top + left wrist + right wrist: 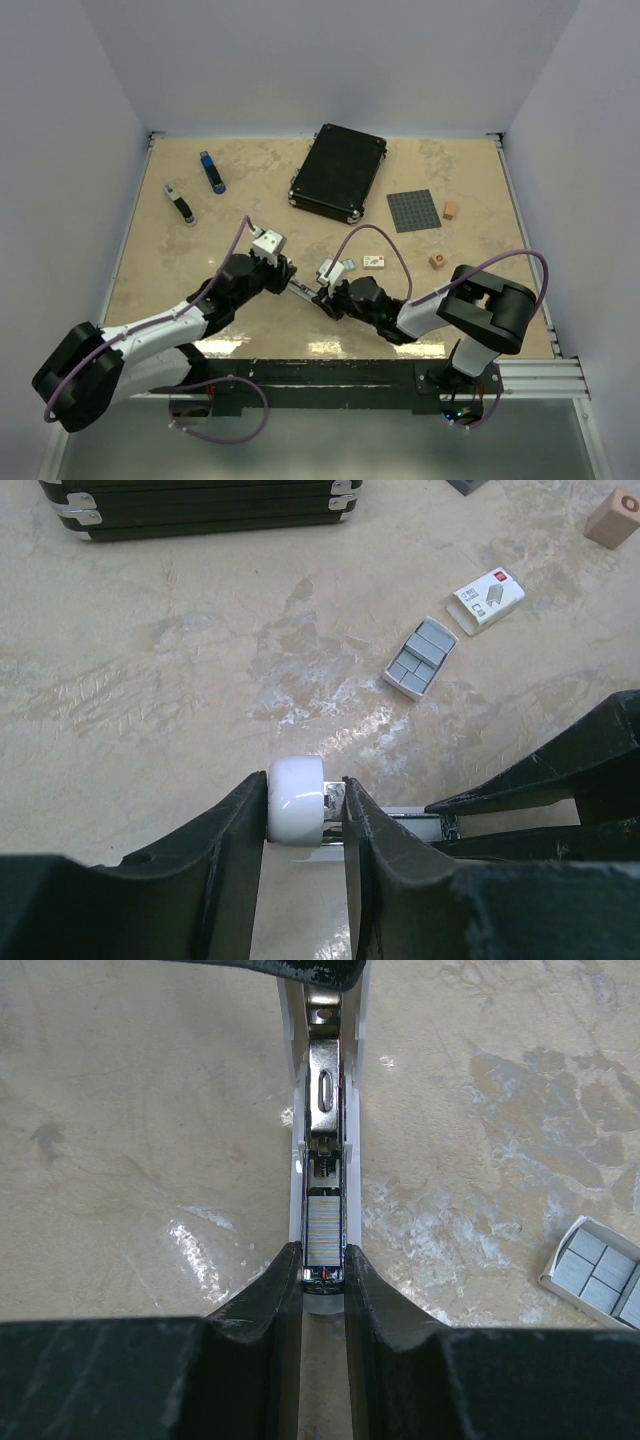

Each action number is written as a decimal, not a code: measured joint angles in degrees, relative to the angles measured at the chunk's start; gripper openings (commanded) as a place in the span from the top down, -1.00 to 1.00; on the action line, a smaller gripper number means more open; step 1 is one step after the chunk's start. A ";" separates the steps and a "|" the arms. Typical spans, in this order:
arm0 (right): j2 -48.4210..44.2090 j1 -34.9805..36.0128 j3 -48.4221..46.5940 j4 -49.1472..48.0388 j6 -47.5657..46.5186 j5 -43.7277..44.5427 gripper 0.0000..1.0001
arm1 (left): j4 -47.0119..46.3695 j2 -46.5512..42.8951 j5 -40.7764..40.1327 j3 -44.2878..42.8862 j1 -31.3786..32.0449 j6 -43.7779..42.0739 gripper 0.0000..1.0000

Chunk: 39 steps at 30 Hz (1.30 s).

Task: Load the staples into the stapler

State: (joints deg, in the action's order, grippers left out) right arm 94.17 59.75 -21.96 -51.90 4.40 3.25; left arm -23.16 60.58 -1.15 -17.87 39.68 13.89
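Note:
The stapler [305, 290] is held opened out above the table between my two grippers. My left gripper [305, 800] is shut on the stapler's white rounded end [295, 795], with one finger on the white cap and the other on the metal beside it. My right gripper [323, 1260] is shut on the sides of the metal magazine [325, 1110], where a strip of staples [322, 1225] lies in the channel. The white staples box [487, 598] with red marks lies beyond the grippers. Its open tray [420, 658] of grey strips sits beside it.
A black case [338, 172] lies at the back centre. A grey baseplate [413, 210] and two wooden cubes [450, 210] [438, 260] are at the right. A blue stick [211, 172] and a dark tool [181, 204] lie at the back left.

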 measured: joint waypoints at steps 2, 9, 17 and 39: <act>-0.04 0.00 0.00 0.09 0.00 0.02 0.95 | -0.07 0.00 -2.03 0.00 1.92 -0.87 0.30; -0.07 0.02 0.00 0.26 -0.07 0.02 0.96 | 0.02 0.00 -7.61 0.00 6.60 -1.44 0.33; -0.24 0.26 0.00 0.92 -0.22 0.07 0.94 | 0.31 0.13 -13.70 0.00 11.96 -1.44 0.29; -0.66 0.55 0.09 1.95 -0.35 0.22 0.81 | -2.93 5.18 -24.09 -1.07 25.14 9.01 -0.44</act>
State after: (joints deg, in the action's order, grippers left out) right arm 93.51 60.29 -21.87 -49.95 4.05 3.46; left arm -26.09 65.76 -25.23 -18.94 64.82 22.90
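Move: Between the left fingers is the raised tip of the stapler's lid; the front end of the stapler's magazine, where it is to come down, lies about 8 cm back, 7 cm to the right and 6 cm below. The right fingers are already around that front end. From the right hand, the open staple tray stands some 9 cm ahead and 6 cm right, the staples box about 10 cm ahead and 13 cm right, both a couple of centimetres lower. Swinging the pinched lid over from its hinge, the left hand goes back and to the right along the stapler towards the right hand, about 8 cm, slowly at first and then with a quick lurch. It sinks only slightly, then its fingers open and it begins to rise. The right fingers keep hold of the stapler's front end, nearly still. ##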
